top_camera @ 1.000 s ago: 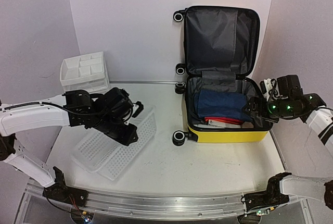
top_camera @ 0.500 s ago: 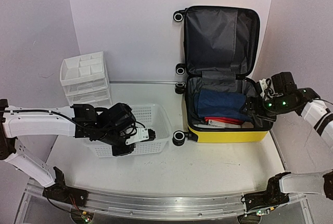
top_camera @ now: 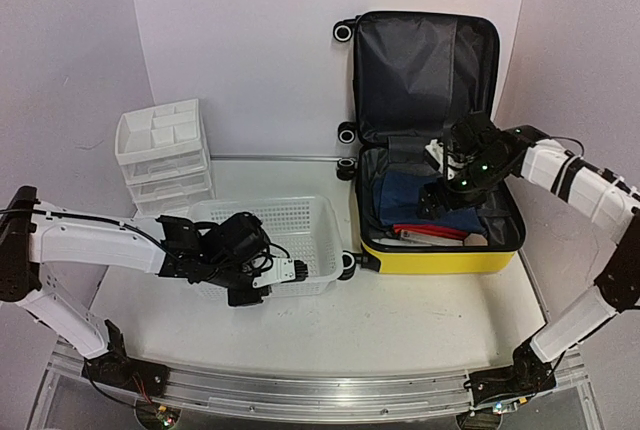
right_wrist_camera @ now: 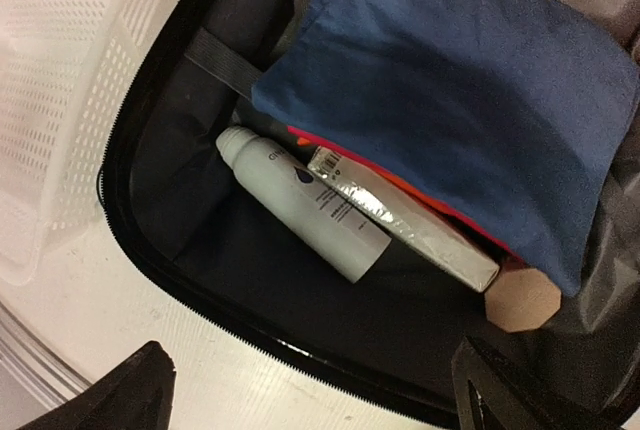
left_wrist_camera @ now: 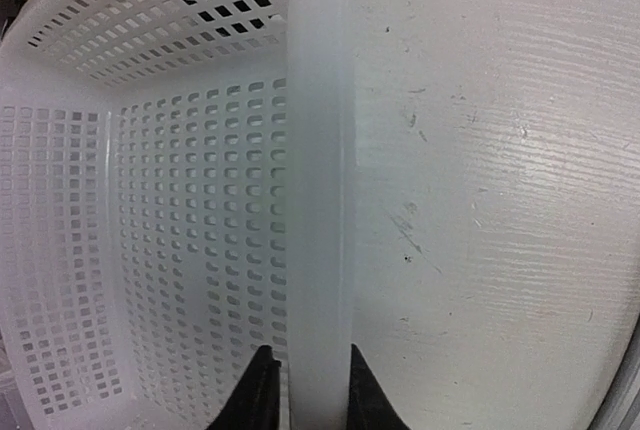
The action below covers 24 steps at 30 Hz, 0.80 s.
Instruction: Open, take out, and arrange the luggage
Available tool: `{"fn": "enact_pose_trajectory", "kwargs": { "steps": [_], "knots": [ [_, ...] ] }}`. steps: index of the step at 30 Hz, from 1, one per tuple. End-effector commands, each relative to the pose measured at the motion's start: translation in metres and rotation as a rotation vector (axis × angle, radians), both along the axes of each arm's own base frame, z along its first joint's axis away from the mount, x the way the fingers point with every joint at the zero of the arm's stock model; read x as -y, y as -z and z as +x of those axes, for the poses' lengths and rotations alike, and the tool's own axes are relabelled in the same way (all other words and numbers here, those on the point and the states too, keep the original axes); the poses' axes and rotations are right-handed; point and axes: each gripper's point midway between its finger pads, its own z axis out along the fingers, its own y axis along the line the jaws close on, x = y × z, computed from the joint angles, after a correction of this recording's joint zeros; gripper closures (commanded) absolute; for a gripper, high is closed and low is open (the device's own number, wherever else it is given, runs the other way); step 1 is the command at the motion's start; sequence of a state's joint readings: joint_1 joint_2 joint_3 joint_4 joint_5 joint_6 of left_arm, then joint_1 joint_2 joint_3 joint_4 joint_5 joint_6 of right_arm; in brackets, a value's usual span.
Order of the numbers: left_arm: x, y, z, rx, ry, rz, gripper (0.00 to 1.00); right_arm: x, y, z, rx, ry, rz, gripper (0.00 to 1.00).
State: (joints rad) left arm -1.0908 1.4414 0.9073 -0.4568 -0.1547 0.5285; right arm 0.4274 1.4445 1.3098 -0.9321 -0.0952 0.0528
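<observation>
The luggage (top_camera: 440, 258), a yellow suitcase, lies open with its dark lid (top_camera: 425, 60) standing upright. Inside are a folded blue cloth (right_wrist_camera: 460, 80), a white bottle (right_wrist_camera: 305, 200), a silvery flat box (right_wrist_camera: 400, 215) and something red under the cloth. My right gripper (top_camera: 438, 197) hangs open over the packed half; in the wrist view my right gripper (right_wrist_camera: 320, 400) has nothing between its fingers. My left gripper (top_camera: 262, 275) is at the near rim of the white mesh basket (top_camera: 270, 235). In the left wrist view my left gripper (left_wrist_camera: 308, 350) sits tight on either side of that rim (left_wrist_camera: 318, 200).
A white plastic drawer unit (top_camera: 163, 155) stands at the back left by the wall. The basket sits upright just left of the suitcase's wheels (top_camera: 346, 265). A tan disc (right_wrist_camera: 520, 300) lies in the suitcase's corner. Walls close the scene on three sides.
The basket went from tipped over to upright and slid right toward the suitcase with my left gripper on it. My right arm swung left, from the suitcase's right side to above its contents.
</observation>
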Motion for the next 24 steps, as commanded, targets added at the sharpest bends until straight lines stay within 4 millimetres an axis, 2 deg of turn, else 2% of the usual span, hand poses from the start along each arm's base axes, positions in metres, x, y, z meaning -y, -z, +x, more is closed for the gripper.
{"fn": "enact_pose_trajectory", "kwargs": {
  "steps": [1,4,6,8,11,14,16,18,21,24],
  "knots": [
    [0.001,0.005,0.013,-0.017,-0.121,-0.033,0.69,-0.014,-0.002,0.020,0.097,-0.193,-0.207,0.02],
    [0.008,0.003,0.007,-0.067,-0.120,-0.079,0.56,-0.028,0.006,0.032,0.104,-0.319,-0.254,0.03],
    [0.014,-0.001,0.002,-0.099,-0.115,-0.112,0.52,-0.042,0.017,0.035,0.088,-0.432,-0.244,0.12],
    [0.018,-0.013,-0.002,-0.124,-0.121,-0.162,0.46,-0.050,0.023,0.052,0.122,-0.447,-0.251,0.15],
    [0.027,-0.050,-0.011,-0.165,-0.112,-0.293,0.36,-0.072,0.035,0.060,0.133,-0.588,-0.221,0.21],
    [0.030,-0.096,-0.013,-0.180,-0.134,-0.441,0.31,-0.075,0.050,0.078,0.129,-0.619,-0.268,0.22],
    [0.029,-0.129,-0.014,-0.186,-0.164,-0.550,0.19,-0.077,0.060,0.088,0.122,-0.627,-0.294,0.25],
    [0.027,-0.153,-0.013,-0.196,-0.203,-0.644,0.15,-0.079,0.071,0.094,0.110,-0.641,-0.315,0.30],
    [0.021,-0.177,-0.009,-0.182,-0.247,-0.736,0.14,-0.085,0.082,0.103,0.105,-0.657,-0.314,0.36],
    [0.015,-0.189,-0.008,-0.187,-0.281,-0.798,0.13,-0.088,0.094,0.109,0.096,-0.671,-0.322,0.41]
  ]
}}
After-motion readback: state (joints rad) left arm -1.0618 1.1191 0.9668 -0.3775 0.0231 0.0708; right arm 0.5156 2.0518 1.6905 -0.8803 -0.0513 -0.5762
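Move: The left hand has the white basket's near rim between its fingers; the basket's middle is some 11 cm ahead, 1 cm right and 5 cm down, and the suitcase's front wheel 19 cm right, 6 cm ahead. From the empty right hand the blue cloth's middle lies about 13 cm ahead, 1 cm right, 14 cm below. Nearer, and about 15 cm down, the spray can lies 5 cm ahead and 6 cm left, the white box 6 cm straight ahead. The left fingers let go of the basket's near rim, spreading wide; after a slight dip that hand climbs about 15 cm clear, its fingers swinging up to point rightward. Meanwhile the right hand dives into the open suitcase towards the left end of the blue cloth, down, forward and left by 8-10 cm each, turning some 35 degrees counter-clockwise and narrowing its open fingers. ##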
